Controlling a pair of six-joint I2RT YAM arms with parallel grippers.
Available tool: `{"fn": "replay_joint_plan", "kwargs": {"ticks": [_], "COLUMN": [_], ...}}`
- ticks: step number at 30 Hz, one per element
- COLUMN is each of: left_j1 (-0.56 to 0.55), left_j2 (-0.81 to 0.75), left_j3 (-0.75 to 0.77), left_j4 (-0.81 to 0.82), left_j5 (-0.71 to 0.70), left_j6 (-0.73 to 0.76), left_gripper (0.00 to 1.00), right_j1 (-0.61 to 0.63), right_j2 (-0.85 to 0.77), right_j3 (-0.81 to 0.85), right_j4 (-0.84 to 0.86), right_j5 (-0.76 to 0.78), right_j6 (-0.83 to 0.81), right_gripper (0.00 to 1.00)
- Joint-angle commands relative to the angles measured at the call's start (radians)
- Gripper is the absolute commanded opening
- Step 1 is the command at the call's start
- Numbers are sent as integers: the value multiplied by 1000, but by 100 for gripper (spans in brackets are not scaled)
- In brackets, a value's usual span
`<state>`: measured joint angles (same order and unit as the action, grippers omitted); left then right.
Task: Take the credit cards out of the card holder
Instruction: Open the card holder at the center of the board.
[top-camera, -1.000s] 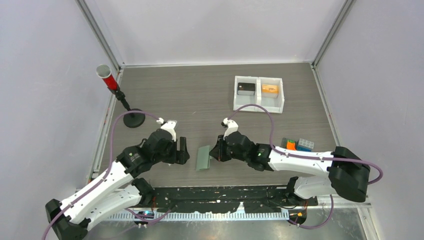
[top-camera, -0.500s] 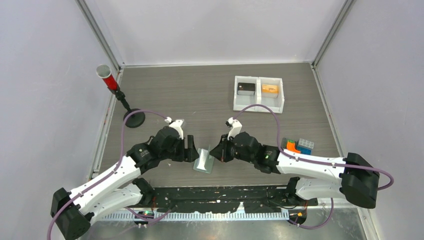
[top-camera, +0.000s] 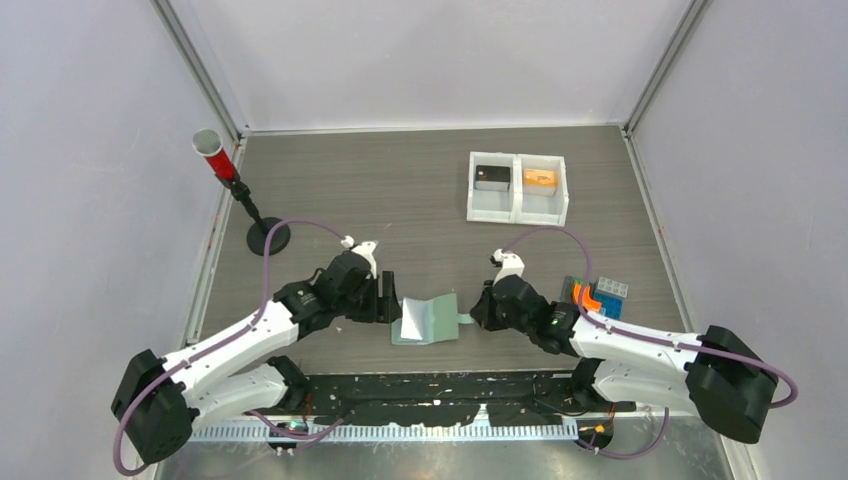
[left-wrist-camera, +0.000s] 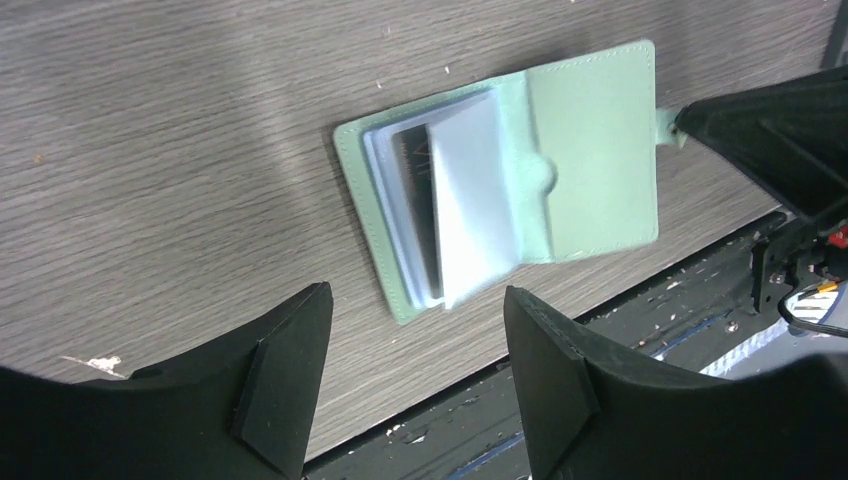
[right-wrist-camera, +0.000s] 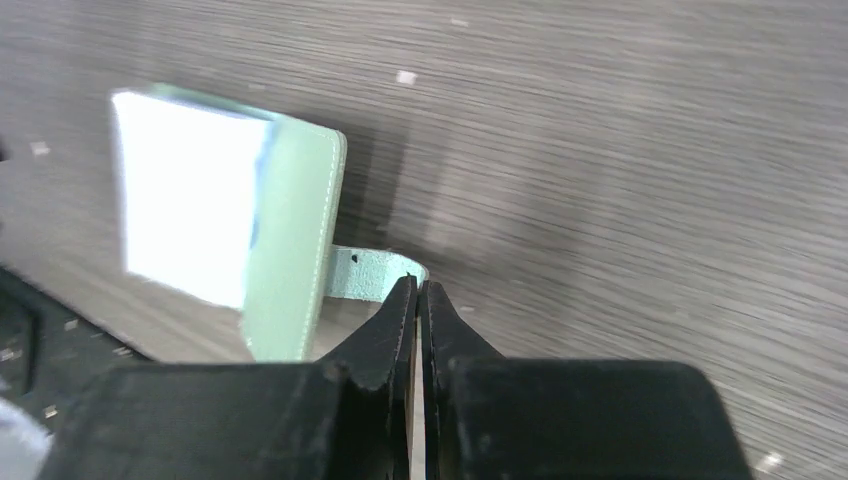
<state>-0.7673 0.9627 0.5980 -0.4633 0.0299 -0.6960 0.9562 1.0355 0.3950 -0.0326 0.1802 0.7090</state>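
The sage-green card holder (top-camera: 428, 320) lies open near the table's front edge. In the left wrist view its cover (left-wrist-camera: 590, 150) is spread to the right and the pale blue-grey pocket leaves (left-wrist-camera: 470, 200) fan up. A dark sliver shows between the leaves. The credit cards stay hidden in the pockets. My right gripper (top-camera: 474, 318) (right-wrist-camera: 420, 285) is shut on the snap tab (right-wrist-camera: 365, 272) at the holder's right edge. My left gripper (top-camera: 392, 300) (left-wrist-camera: 415, 295) is open, just left of the holder, with nothing between its fingers.
A white two-compartment tray (top-camera: 518, 212) stands at the back right, with a black item (top-camera: 492, 177) and an orange item (top-camera: 540, 178) in it. A red cup on a stand (top-camera: 213, 155) is at the far left. Coloured blocks (top-camera: 597, 292) lie by the right arm. A black rail (top-camera: 440, 385) runs along the front edge.
The right gripper has pulled the tab rightward, and the folded holder has swung open flat. The left gripper moved right toward the holder, its jaws narrowing slightly.
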Motion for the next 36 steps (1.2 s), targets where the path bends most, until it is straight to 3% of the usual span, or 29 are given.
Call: {"fn": "replay_joint_plan", "kwargs": {"ticks": [1, 13, 25, 36], "left_j1": [3, 22, 25, 24], "left_j2": [48, 183, 298, 349], "left_j3": [-12, 32, 80, 80], "left_j4": [89, 111, 187, 265], "left_j5": [29, 7, 149, 251], "left_j6": [-16, -25, 7, 0], "left_gripper": [65, 54, 34, 30], "right_j1": [-72, -109, -112, -112], "right_j2": [-22, 14, -23, -46], "right_j3": [-52, -50, -44, -21], "right_j4": [0, -1, 6, -16], "right_j5": [-34, -46, -85, -86], "right_j6": [-15, -33, -40, -39], "right_gripper": [5, 5, 6, 7]}}
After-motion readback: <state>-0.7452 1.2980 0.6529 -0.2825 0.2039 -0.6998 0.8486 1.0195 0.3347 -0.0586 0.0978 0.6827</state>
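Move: The card holder lies open to the left gripper's right, its middle about 7 cm right, level fore and aft and 8 cm lower; the clear sleeve on its left leaf is only some 5 cm right and 7 cm down. The strap in the right fingers stands about 18 cm right of the left hand. From the right hand the holder's middle is 12 cm left, level fore and aft and 4 cm lower, with toy bricks roughly 30 cm right and 6 cm ahead. The left hand first sinks about 4.5 cm with open fingers, tipping some 10 degrees more steeply down, then slides about 4 cm right to the clear sleeve's raised free edge while its fingers narrow to about half their gap, ending astride that edge without shutting. The right hand keeps its pinch on the cover's strap, quickly draws it another 3 cm right and down, away from the left leaf, then holds there. ##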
